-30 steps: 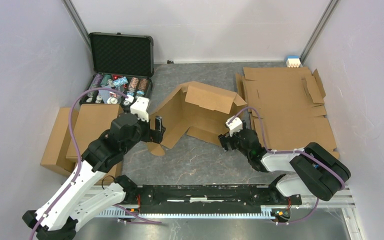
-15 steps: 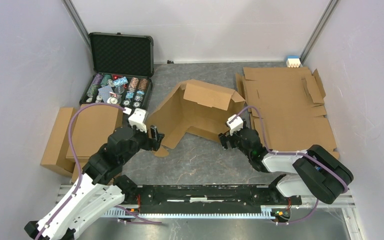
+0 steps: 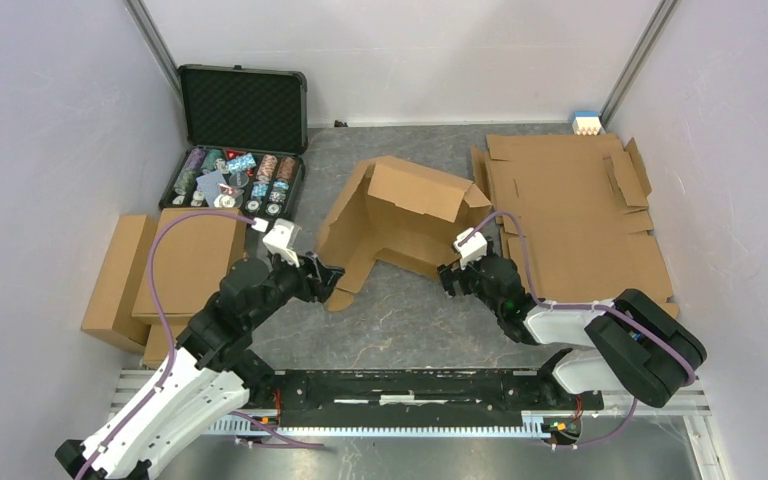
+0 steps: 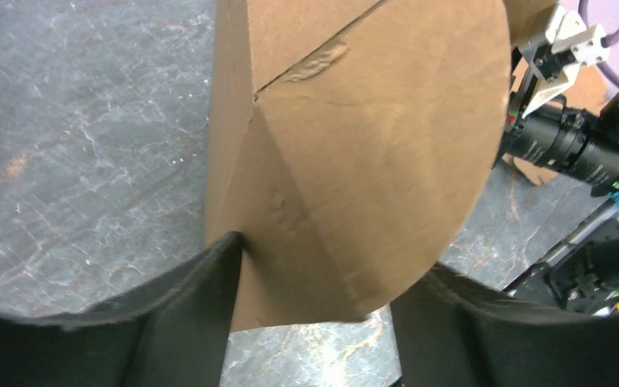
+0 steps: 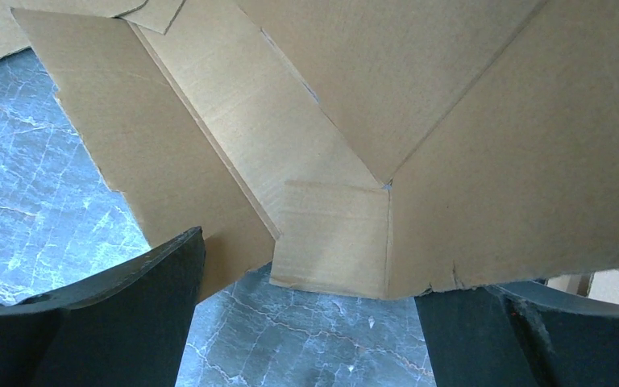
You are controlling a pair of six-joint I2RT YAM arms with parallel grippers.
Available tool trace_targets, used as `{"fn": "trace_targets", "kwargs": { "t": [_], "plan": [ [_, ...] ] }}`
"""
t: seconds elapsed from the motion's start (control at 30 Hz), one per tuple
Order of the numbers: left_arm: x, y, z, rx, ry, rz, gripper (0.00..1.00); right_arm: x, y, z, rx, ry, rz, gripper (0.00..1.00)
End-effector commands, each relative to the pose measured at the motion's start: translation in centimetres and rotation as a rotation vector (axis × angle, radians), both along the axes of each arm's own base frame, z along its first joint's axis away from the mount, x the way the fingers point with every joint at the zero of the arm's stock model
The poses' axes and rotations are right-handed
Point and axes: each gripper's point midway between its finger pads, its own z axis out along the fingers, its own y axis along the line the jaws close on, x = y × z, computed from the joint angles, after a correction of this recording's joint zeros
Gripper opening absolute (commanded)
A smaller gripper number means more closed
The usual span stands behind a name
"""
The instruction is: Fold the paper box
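Note:
The paper box (image 3: 405, 205) is a brown cardboard sheet, partly raised, in the middle of the table. Its back panel and left wall are tilted up. My left gripper (image 3: 328, 274) is at the box's near-left corner. In the left wrist view a rounded flap (image 4: 371, 161) lies between its fingers, and the left finger (image 4: 185, 306) touches the flap's edge. That gripper (image 4: 330, 270) is part open. My right gripper (image 3: 448, 277) is at the box's near-right edge. It (image 5: 314, 278) is open wide, with a box corner (image 5: 334, 242) just above the gap.
An open black case of poker chips (image 3: 240, 150) sits at the back left. Folded brown boxes (image 3: 175, 265) are stacked at the left. Flat cardboard sheets (image 3: 570, 215) lie at the right, and a small white and blue block (image 3: 586, 123) is behind them.
My left arm has moved right and toward the near edge, its jaws narrower than before but now opening around the rounded flap. The box's left wall has shifted right and stands steeper. The right arm has barely moved.

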Motion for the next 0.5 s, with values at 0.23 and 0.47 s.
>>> {"fn": "trace_targets", "kwargs": {
  "t": [0.23, 0.47],
  "plan": [
    [3.2, 1.4, -2.2, -0.093, -0.097, 0.194, 0.86, 1.3, 1.6, 2.5, 0.066, -0.058, 0.021, 0.98],
    [3.9, 0.7, -3.1, -0.079, -0.297, 0.128, 0.83, 1.3, 2.0, 2.7, 0.086, -0.056, 0.042, 0.98]
  ]
}}
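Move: The paper box's near left flap hangs about 8 cm below the left hand, some 2 cm ahead and level sideways. The box's middle is about 11 cm ahead and 12 cm right of that hand, and the chip case some 16 cm ahead and 20 cm left, both lower. From the right hand, the flap lies roughly 20 cm left, 2 cm ahead and 6 cm higher. Left hand sinks about 7 cm, easing some 2 cm forward, fingers opening wider around the box's near left flap. ##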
